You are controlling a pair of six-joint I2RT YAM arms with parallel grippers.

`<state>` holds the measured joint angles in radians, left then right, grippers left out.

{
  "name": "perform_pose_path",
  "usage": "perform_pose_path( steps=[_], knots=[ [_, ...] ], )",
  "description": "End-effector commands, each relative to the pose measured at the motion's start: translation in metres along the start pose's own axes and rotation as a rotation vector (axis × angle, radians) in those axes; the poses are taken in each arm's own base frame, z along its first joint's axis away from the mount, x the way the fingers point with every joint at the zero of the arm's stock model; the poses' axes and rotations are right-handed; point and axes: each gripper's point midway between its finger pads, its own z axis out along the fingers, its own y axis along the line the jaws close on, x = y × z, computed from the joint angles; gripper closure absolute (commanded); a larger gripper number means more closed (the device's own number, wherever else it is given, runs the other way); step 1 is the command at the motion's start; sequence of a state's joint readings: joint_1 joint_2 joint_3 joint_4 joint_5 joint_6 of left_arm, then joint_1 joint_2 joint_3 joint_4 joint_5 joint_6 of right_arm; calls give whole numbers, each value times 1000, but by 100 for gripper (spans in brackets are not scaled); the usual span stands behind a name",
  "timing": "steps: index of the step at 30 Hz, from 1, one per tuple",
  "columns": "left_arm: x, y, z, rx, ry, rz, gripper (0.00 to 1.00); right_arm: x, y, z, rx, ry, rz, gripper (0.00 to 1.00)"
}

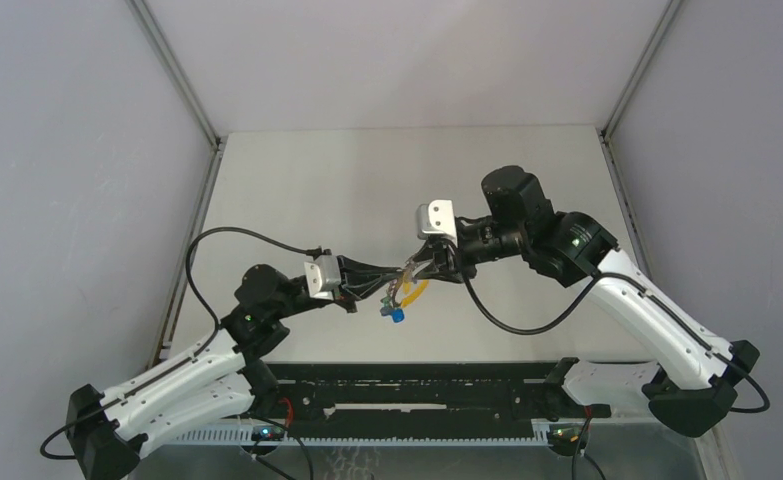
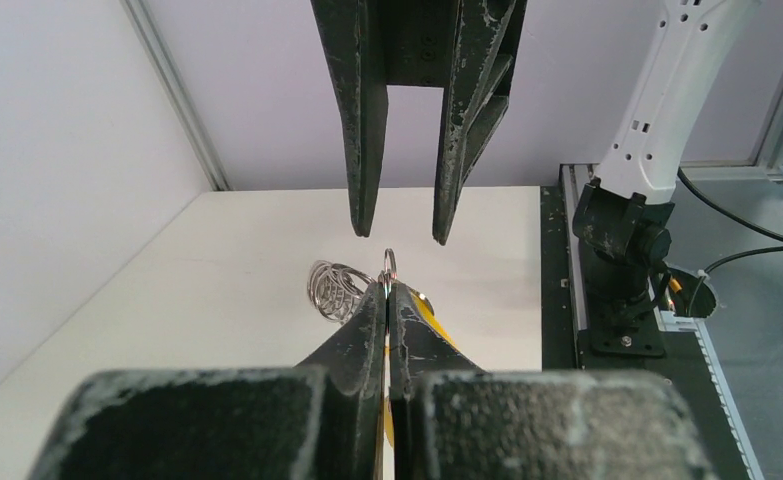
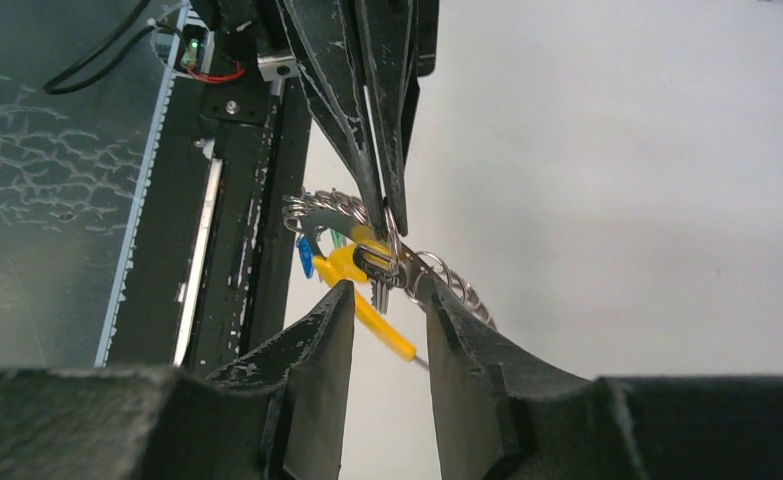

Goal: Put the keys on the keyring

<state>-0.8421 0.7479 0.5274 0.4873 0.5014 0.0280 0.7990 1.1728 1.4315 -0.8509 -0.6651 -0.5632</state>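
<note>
The keyring hangs in the air above the table, between my two grippers. Its yellow band [image 3: 352, 262] and silvery beaded chain [image 3: 459, 287] show in the right wrist view, with a blue key [image 3: 305, 258], a green key [image 3: 339, 238] and a silver key blade [image 3: 380, 296] dangling from it. My left gripper [image 2: 387, 290] is shut on the keyring [image 2: 335, 288] at a small ring. My right gripper [image 3: 389, 292] is open, its fingertips either side of the hanging blade and apart from it. From above, the left gripper [image 1: 404, 272] and right gripper [image 1: 419, 266] meet tip to tip over the yellow band [image 1: 414, 293] and blue key [image 1: 397, 316].
The white table [image 1: 367, 180] lies under both arms, closed in by grey walls at the left, back and right. A black rail [image 1: 417, 385] runs along its near edge. The right arm's base [image 2: 622, 250] stands on that rail.
</note>
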Motion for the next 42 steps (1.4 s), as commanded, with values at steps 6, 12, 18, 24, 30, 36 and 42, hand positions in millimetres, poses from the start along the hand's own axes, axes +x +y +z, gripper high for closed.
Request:
perform_pose_path(
  steps=[6, 12, 18, 24, 30, 36, 42],
  knots=[
    [-30, 1, 2, 7, -91, 48, 100, -24, -3, 7, -29, -112, -15, 71],
    [-33, -1, 1, 13, -97, 51, 100, -21, -7, 13, -32, -106, -1, 73],
    [-34, -1, 1, 12, -98, 51, 100, -17, -6, 17, -48, -94, 6, 79],
    [-36, 0, 0, 3, -103, 55, 100, -11, -3, 16, -58, -75, 16, 89],
    [-39, 2, -2, -13, -113, 54, 100, -5, -3, 12, -54, -62, 34, 100],
    [-43, 3, -6, -30, -126, 61, 100, 2, -5, 4, -36, -67, 54, 100],
    [-49, 4, -7, -41, -147, 63, 100, 4, -4, 7, -56, -71, 71, 100]
  ],
)
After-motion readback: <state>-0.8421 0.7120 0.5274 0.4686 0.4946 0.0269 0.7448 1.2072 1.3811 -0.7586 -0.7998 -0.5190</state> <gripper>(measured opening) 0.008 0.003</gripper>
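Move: The small metal ring stands out of the left hand's shut fingertips, about 1 cm to that hand's right, and some 2 cm to the left of the right hand, at its height. Counted from the right hand, the keyring's band hangs roughly 2 cm back, 3 cm left and 4 cm down; the blue key fob hangs lower, about 4 cm back, 4 cm left and 7 cm down. The small ring, still pinched and held nearly still by the left hand, is met by the half-open right fingers, which reach about 2 cm left towards the left fingertips in a slight up-then-down arc. They close fully and pinch its free side, then ease back about 1 cm to the right and slightly down, keeping shut. ##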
